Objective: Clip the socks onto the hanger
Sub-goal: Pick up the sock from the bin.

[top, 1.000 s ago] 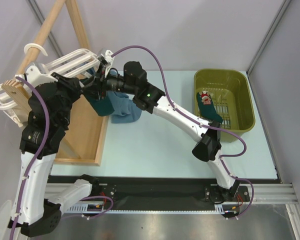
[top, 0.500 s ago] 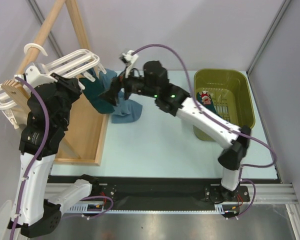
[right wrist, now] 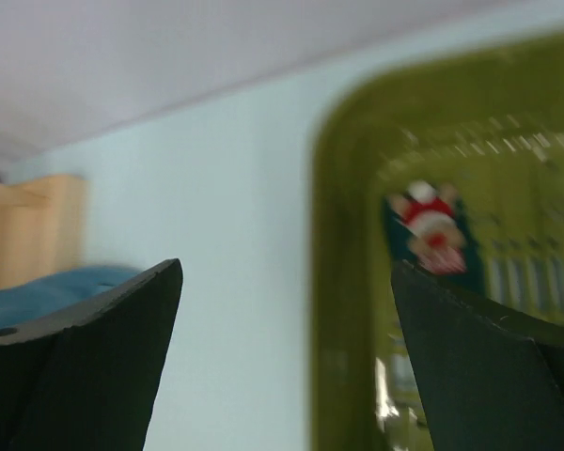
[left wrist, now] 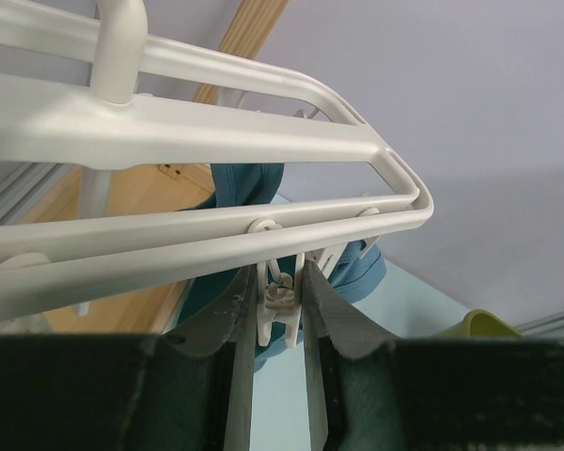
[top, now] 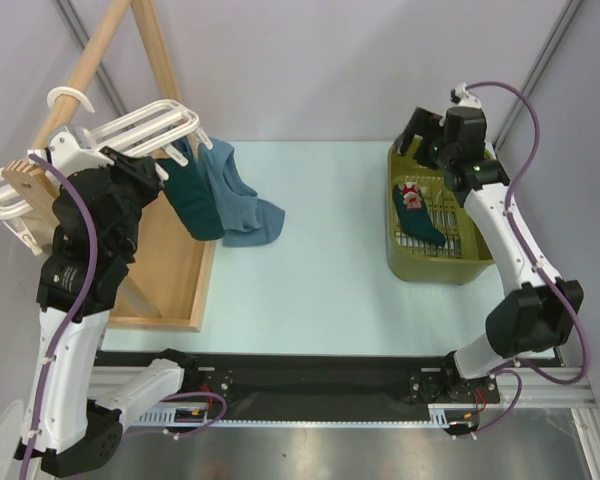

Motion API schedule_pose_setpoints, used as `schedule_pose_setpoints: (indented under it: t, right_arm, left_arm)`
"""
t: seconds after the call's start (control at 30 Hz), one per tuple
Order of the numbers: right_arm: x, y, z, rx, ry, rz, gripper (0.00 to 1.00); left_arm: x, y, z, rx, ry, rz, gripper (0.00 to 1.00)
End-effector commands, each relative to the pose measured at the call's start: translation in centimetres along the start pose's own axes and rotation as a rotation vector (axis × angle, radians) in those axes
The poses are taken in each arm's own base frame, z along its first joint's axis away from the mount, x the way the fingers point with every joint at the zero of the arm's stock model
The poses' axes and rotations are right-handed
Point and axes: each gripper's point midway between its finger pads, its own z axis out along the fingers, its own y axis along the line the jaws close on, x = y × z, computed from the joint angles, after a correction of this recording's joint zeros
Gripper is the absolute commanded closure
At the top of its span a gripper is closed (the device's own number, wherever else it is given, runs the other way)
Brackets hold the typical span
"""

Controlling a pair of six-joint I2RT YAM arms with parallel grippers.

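The white hanger [top: 140, 125] sits at the far left, held up by my left arm. My left gripper [top: 142, 164] is shut on one of its small white clips [left wrist: 282, 299], pinched between both fingers [left wrist: 227, 324] under the bars [left wrist: 216, 141]. A dark teal sock [top: 192, 195] and a steel-blue sock [top: 242, 205] hang from the hanger, their lower ends above the table. Another dark teal sock with a red-and-white motif [top: 416, 215] lies in the basket; it is blurred in the right wrist view [right wrist: 430, 230]. My right gripper [top: 417, 137] hovers open and empty over the basket's left rim [right wrist: 343, 282].
An olive-green plastic basket [top: 480, 262] stands at the far right. A wooden A-frame rack [top: 170, 265] stands at the left behind the hanger, its base on the table. Pale blue tabletop [top: 320, 270] lies between the hanging socks and the basket.
My right arm has swung from the hanging socks over to the basket, and its jaws have opened wide. The two socks stay hanging. The left arm has not moved.
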Motion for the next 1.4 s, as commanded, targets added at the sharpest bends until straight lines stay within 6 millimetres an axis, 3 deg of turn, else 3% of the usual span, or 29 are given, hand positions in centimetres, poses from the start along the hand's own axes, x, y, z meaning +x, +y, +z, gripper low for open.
schedule_pose_setpoints:
  t: [0.0, 0.13, 0.2, 0.37, 0.4, 0.43, 0.47, 0.63, 0.9, 0.93, 1.0, 1.03, 1.2, 1.23, 1.37]
  right_arm:
    - [3.8, -6.3, 1.6, 0.225, 0.111, 0.038, 0.01]
    - [6.7, -12.0, 3.2, 0.397, 0.177, 0.071, 0.13]
    - [8.0, -13.6, 3.9, 0.415, 0.212, 0.097, 0.13]
    - [9.9, -14.2, 8.5, 0.338, 0.221, 0.059, 0.14]
    - [10.9, -14.9, 9.6, 0.348, 0.239, 0.074, 0.17]
    - [11.2, -15.2, 10.1, 0.348, 0.243, 0.089, 0.28]
    - [11.3, -15.3, 10.7, 0.348, 0.234, 0.102, 0.3]
    - [13.4, -16.7, 14.3, 0.373, 0.264, 0.136, 0.26]
    - [14.3, -17.9, 16.7, 0.435, 0.265, 0.077, 0.31]
    - [14.2, -18.0, 16.8, 0.443, 0.259, 0.067, 0.43]
    - [14.4, -18.5, 17.0, 0.459, 0.259, 0.048, 0.52]
    - [14.5, -18.7, 17.0, 0.462, 0.262, 0.047, 0.64]
    - [13.2, -18.9, 17.2, 0.441, 0.219, 0.042, 0.96]
    - [12.8, -19.0, 17.0, 0.444, 0.212, 0.039, 1.0]
    - [10.3, -18.2, 16.1, 0.41, 0.153, 0.036, 1.0]
  left_arm:
    - [-3.2, -0.5, -1.5, 0.034, -0.085, -0.044, 1.0]
    - [-2.9, -0.6, -1.6, 0.043, -0.073, -0.044, 1.0]
    - [-2.6, -0.5, -1.5, 0.043, -0.068, -0.043, 1.0]
    - [-1.6, -0.9, -1.0, 0.062, -0.044, -0.05, 1.0]
    - [-1.4, -0.9, -0.9, 0.062, -0.038, -0.057, 1.0]
    - [-1.3, -1.0, -0.9, 0.066, -0.035, -0.06, 1.0]
    - [-1.2, -1.0, -0.9, 0.065, -0.032, -0.059, 1.0]
    - [-0.7, -0.8, -0.7, 0.06, -0.027, -0.06, 1.0]
    - [-0.4, -0.6, -0.6, 0.058, -0.022, -0.064, 1.0]
    - [-0.3, -0.6, -0.7, 0.058, -0.021, -0.064, 1.0]
    - [-0.3, -0.7, -0.7, 0.06, -0.021, -0.067, 1.0]
    - [-0.2, -0.6, -0.6, 0.059, -0.018, -0.068, 1.0]
    - [-0.1, -0.7, -0.7, 0.064, -0.015, -0.07, 1.0]
    - [-0.1, -0.7, -0.7, 0.064, -0.015, -0.07, 1.0]
    - [-0.1, -0.7, -0.7, 0.066, -0.013, -0.072, 1.0]
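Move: The green sock lies flat on the bin floor, its middle some 27 cm below the open right hand, about 7 cm to the right and 2 cm ahead. The sock's cuff end, with the red-and-white face, lies about 9 cm ahead, 5 cm to the right. The bin's left wall is nearly underneath, roughly 4 cm ahead and 1 cm right. From the left hand the sock is about 60 cm right, 20 cm ahead and 40 cm below. The right fingers come down to the right edge of the sock's cuff and go from wide open to shut there, seeming to pinch it. To get there, the hand drops about 26 cm into the bin, first also swinging right, then reaching forward, roughly 10 cm each way, tipping down some 25 degrees and turning about 15 clockwise. ##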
